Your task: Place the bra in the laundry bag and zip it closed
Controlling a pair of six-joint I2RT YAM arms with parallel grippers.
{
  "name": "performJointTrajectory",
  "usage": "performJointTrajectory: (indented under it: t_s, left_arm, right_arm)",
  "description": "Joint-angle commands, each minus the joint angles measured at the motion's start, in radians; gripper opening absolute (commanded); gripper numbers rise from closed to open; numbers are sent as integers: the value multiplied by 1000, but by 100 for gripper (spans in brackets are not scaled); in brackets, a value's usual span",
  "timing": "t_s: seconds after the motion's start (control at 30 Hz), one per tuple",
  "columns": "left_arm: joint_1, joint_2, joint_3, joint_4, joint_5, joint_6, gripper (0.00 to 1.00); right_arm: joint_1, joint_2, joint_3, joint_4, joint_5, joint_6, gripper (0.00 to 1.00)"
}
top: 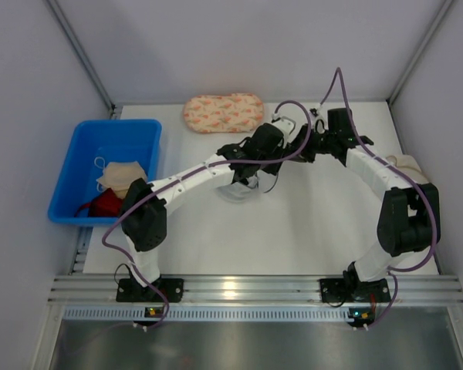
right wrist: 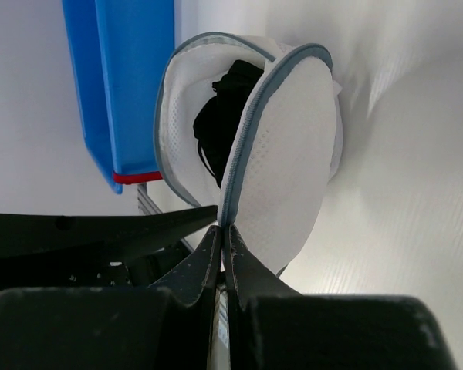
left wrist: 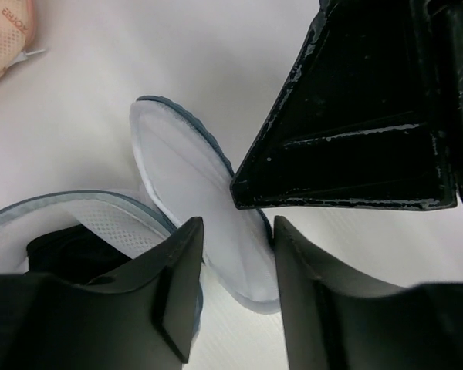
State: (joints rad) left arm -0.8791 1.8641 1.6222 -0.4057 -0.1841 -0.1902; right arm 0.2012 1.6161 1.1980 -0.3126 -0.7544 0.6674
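The laundry bag (top: 238, 190) sits mid-table, a white mesh dome with a grey-blue zip rim, gaping open along the rim. The black bra (right wrist: 222, 116) lies bunched inside it and also shows through the opening in the left wrist view (left wrist: 65, 253). My right gripper (right wrist: 225, 231) is shut on the bag's zip rim at the edge of the flap (right wrist: 282, 162). My left gripper (left wrist: 235, 231) reaches the same flap (left wrist: 185, 166). Its jaws stand apart on either side of the flap's lower end, just below the right gripper's finger (left wrist: 355, 139).
A blue plastic bin (top: 85, 166) with beige and red cloth stands at the left edge. A peach patterned pouch (top: 224, 112) lies at the back of the table. A beige item (top: 407, 165) rests behind the right arm at the right edge.
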Motion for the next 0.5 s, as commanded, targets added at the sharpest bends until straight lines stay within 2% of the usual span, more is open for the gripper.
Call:
performJointTrajectory:
  t_s: [0.0,0.07,0.17,0.2,0.23,0.27,0.37,0.4,0.43,0.47]
  left_arm:
    - [6,1,-1,-5,0,-23,42]
    - [12,-6,-10,-13,5,-40,41]
    - [31,-32,-38,-13,44,-70,33]
    - [38,-42,-45,-13,78,-80,26]
    - [46,-60,-59,-13,98,-81,8]
    - [63,-72,-65,-12,116,-86,0]
    - [122,-147,-136,27,311,-152,0]
    - [143,-166,-175,39,363,-176,0]
    - [163,-205,-201,98,502,-199,0]
    - [217,-229,-232,134,594,-256,0]
  right_arm:
    - [14,-65,12,102,-57,55,0]
    - [14,-70,9,125,-72,64,0]
    - [15,-64,12,165,-123,84,0]
    - [14,-59,15,179,-137,84,5]
    - [14,-58,23,185,-146,80,11]
    - [14,-59,29,190,-151,68,19]
    - [0,-62,52,179,-129,18,38]
    - [-8,-61,55,193,-129,14,40]
    - [-26,-61,63,193,-123,6,45]
    - [-35,-62,66,194,-114,-11,57]
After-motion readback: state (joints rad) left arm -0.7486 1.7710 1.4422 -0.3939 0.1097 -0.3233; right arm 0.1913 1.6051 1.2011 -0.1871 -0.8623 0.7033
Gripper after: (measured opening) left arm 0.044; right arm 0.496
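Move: The zipper edge of the laundry bag's lid lies at the left hand's half-open fingertips, about 1 cm below the point between the pads. The right hand still holds that edge farther along, so the left grip spot is roughly 3 cm back and 4 cm left of it. The bag body with the black bra in it is about 9 cm left of the left hand, level with it fore and aft, some 11 cm lower. Close the left gripper fully on the lid's zipper edge to pinch it, then draw the edge left over the bag by about 3.5 cm, down some 3 cm and slightly back, tipping the fingers down around 15 degrees. Meanwhile raise the right hand about 3 cm and open its fingers halfway, letting go of the lid. ##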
